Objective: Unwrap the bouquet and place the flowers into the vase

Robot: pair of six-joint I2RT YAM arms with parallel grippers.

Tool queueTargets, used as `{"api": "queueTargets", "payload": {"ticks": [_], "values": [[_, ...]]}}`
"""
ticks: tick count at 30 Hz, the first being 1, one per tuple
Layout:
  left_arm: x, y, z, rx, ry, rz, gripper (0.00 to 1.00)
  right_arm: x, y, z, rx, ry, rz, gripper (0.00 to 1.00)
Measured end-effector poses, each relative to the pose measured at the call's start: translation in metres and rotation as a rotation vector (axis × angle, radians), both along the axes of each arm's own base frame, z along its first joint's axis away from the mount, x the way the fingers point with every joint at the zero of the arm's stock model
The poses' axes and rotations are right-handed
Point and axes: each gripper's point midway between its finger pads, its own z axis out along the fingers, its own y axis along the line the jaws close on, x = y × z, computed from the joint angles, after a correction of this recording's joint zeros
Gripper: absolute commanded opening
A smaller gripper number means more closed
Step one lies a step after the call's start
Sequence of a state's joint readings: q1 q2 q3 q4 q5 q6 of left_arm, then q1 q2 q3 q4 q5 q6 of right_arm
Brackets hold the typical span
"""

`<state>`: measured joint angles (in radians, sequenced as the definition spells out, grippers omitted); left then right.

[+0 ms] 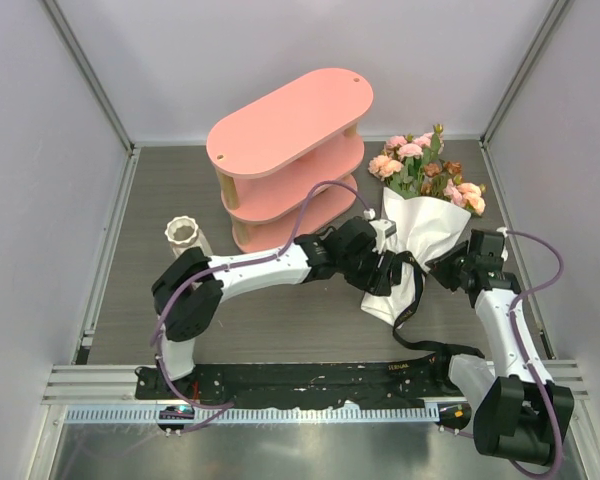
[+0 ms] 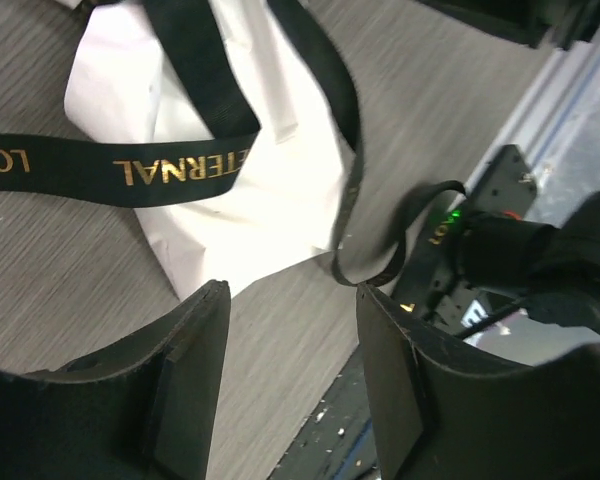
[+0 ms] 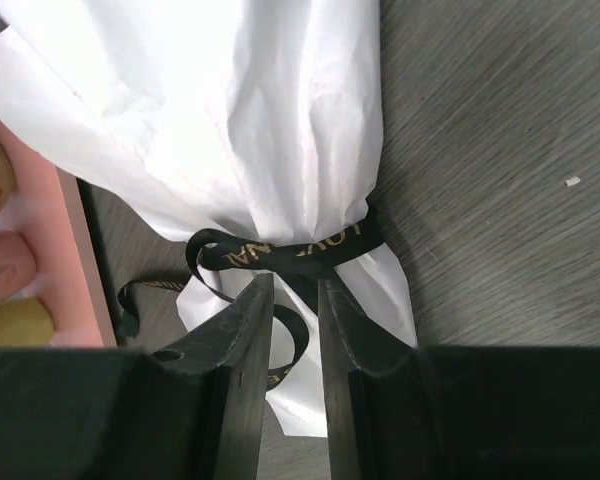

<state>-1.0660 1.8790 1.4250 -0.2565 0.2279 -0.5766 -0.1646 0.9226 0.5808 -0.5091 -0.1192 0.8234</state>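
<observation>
The bouquet (image 1: 420, 225) lies on the table at the right, its pink and peach flowers (image 1: 425, 165) pointing to the far side. Its white paper cone (image 3: 270, 120) is tied with a black ribbon (image 3: 280, 250) in gold lettering, and a loose tail (image 1: 420, 340) trails toward the near edge. My left gripper (image 1: 385, 270) hovers open at the cone's narrow end, with nothing between its fingers (image 2: 195, 340). My right gripper (image 3: 295, 283) comes in from the right with its jaws a narrow gap apart short of the ribbon knot. The white ribbed vase (image 1: 187, 235) stands upright at the left.
A pink oval three-tier shelf (image 1: 290, 150) stands at the back centre, between vase and bouquet. A black rail (image 1: 310, 380) with the arm bases runs along the near edge. Grey enclosure walls close off the left, right and far sides.
</observation>
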Motion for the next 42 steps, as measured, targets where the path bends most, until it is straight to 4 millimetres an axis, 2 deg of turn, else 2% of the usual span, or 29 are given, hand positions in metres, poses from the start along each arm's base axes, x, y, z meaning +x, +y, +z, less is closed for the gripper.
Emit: {"api": "queueTargets", "payload": {"ticks": [8, 11, 24, 33, 36, 37, 38, 42], "values": [[0.006, 0.003, -0.045, 0.128, -0.002, 0.034, 0.62, -0.002, 0.003, -0.019, 0.137, 0.007, -0.087, 0.34], [0.009, 0.006, -0.055, 0.158, -0.007, 0.042, 0.63, -0.003, 0.006, -0.026, 0.164, 0.008, -0.097, 0.34], [0.011, 0.010, -0.080, 0.212, -0.008, 0.044, 0.60, 0.005, 0.004, -0.036, 0.202, -0.027, -0.142, 0.28], [0.008, 0.009, -0.088, 0.217, 0.014, 0.033, 0.59, 0.010, -0.001, -0.038, 0.186, -0.044, -0.158, 0.17], [0.007, 0.008, -0.089, 0.215, 0.019, 0.030, 0.59, 0.011, -0.005, -0.036, 0.159, -0.063, -0.160, 0.10], [0.007, 0.008, -0.089, 0.214, 0.020, 0.030, 0.59, 0.012, -0.006, -0.035, 0.150, -0.073, -0.160, 0.03], [0.006, 0.008, -0.089, 0.212, 0.023, 0.028, 0.59, 0.013, -0.008, -0.033, 0.139, -0.085, -0.160, 0.01], [0.004, 0.007, -0.088, 0.207, 0.032, 0.024, 0.59, 0.016, -0.013, -0.029, 0.106, -0.121, -0.160, 0.01]]}}
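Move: The wrapper's stem end lies about 10 cm below the left hand, some 2 cm to its right and 1 cm nearer the base; the ribbon tie is 7 cm ahead, 6 cm right and 9 cm below that hand. From the right hand, the tie is about 2 cm ahead, 3 cm left and 5 cm below, with the flower heads roughly 20 cm ahead, level sideways and 6 cm below. The loose ribbon tail curls 8 cm back and 7 cm right of the left hand, 12 cm down. The left hand drops almost straight down, about 9 cm, to bring its still-open jaws around the stem end of the wrapper, its fingers tipping some 10 degrees steeper before it settles there. The right hand sinks about 4 cm towards the ribbon tie, turning slightly clockwise, then edges forward and right by a centimetre or two and rises a little as its part-open fingers shut right at the tie; whether ribbon or paper is caught between them can't be seen. ##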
